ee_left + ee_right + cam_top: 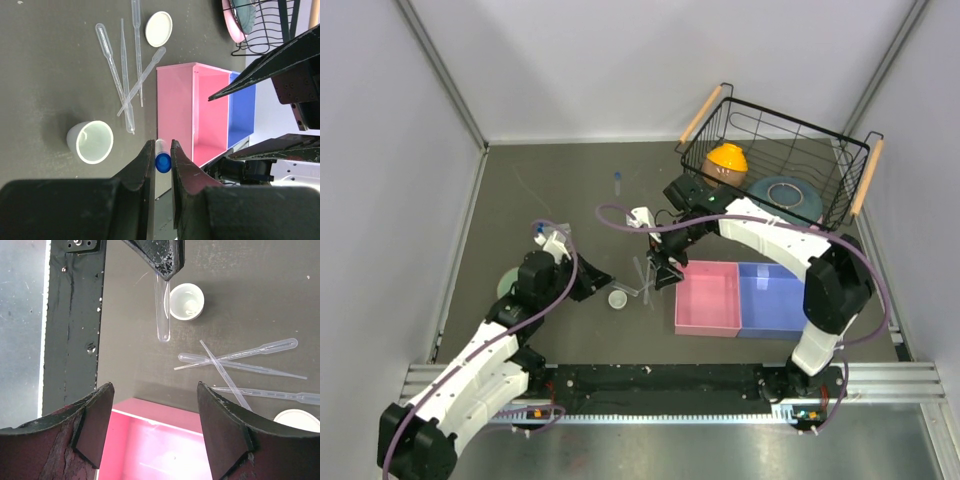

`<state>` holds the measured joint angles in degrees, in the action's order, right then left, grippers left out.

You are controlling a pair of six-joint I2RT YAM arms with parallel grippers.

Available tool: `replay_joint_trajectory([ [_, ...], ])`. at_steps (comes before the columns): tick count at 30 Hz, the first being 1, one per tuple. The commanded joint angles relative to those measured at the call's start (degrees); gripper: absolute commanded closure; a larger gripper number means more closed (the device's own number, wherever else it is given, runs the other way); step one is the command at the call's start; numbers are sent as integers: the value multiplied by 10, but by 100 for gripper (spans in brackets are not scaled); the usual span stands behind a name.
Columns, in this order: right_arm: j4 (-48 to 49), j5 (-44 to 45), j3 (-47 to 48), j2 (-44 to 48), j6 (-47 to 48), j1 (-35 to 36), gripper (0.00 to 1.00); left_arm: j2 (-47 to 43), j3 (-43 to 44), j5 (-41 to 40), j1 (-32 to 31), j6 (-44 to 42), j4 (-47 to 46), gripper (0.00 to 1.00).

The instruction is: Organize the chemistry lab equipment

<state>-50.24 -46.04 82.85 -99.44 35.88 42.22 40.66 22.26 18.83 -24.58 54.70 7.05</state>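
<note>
My left gripper (160, 146) is shut on a small clear tube with a blue cap (163, 161), held well above the table near the pink bin's (192, 110) corner. In the top view that gripper (603, 280) sits left of a small round white dish (618, 298). Several thin clear pipettes (125, 75) lie crossed on the table, with a second flat white dish (159, 28) beyond them. My right gripper (154, 390) is open with nothing between its fingers, hovering over the pink bin's rim (165, 417) beside the pipettes (240, 365). Another blue-capped tube (618, 179) lies further back.
A pink bin (708, 298) and a blue bin (770, 298) stand side by side at the front right. A black wire basket (840, 175) at the back right holds an orange bowl (727, 160) and a teal plate (785, 195). A pale green bowl (505, 285) peeks from under the left arm.
</note>
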Motion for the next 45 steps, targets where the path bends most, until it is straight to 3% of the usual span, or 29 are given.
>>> replay_joint_trajectory([
  [1,1,4,-6,41,22,7,32,-15,45,-35,-1,-57,66,96],
  [18,-8,14,-15,65,38,0,31,-33,134,-155,5,-163,242,95],
  [28,-8,8,-29,85,43,-22,31,-18,185,-213,16,-214,297,95],
  [45,-8,-29,-82,157,39,-139,30,-17,221,-219,93,-273,349,96],
])
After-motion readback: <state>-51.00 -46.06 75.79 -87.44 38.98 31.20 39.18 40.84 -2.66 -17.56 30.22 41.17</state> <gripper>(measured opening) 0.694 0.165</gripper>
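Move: The left hand holds the blue-capped tube. The clear tube rack lies about 11 cm ahead of this hand, 14 cm to its left and 13 cm below; the white cup is almost beneath, some 2 cm back, and the green bowl 22 cm left and 2 cm ahead. From the open, empty right hand the rack is about 11 cm ahead and 26 cm left; the pink box lies about 11 cm right, level fore and aft, 13 cm down. The left hand keeps its pinch on the capped tube and carries it about 11 cm left, away from the right hand and towards the rack, rising slightly, while the wrist rolls some 35 degrees, left side up, so that the fingers point more steeply down. The right hand, already clear of the tube and still wide open, first eases up and slightly right, then quickens right and a little forward towards the pink box, about 6 cm right in all and 3 cm up, with only a small turn of the wrist. ##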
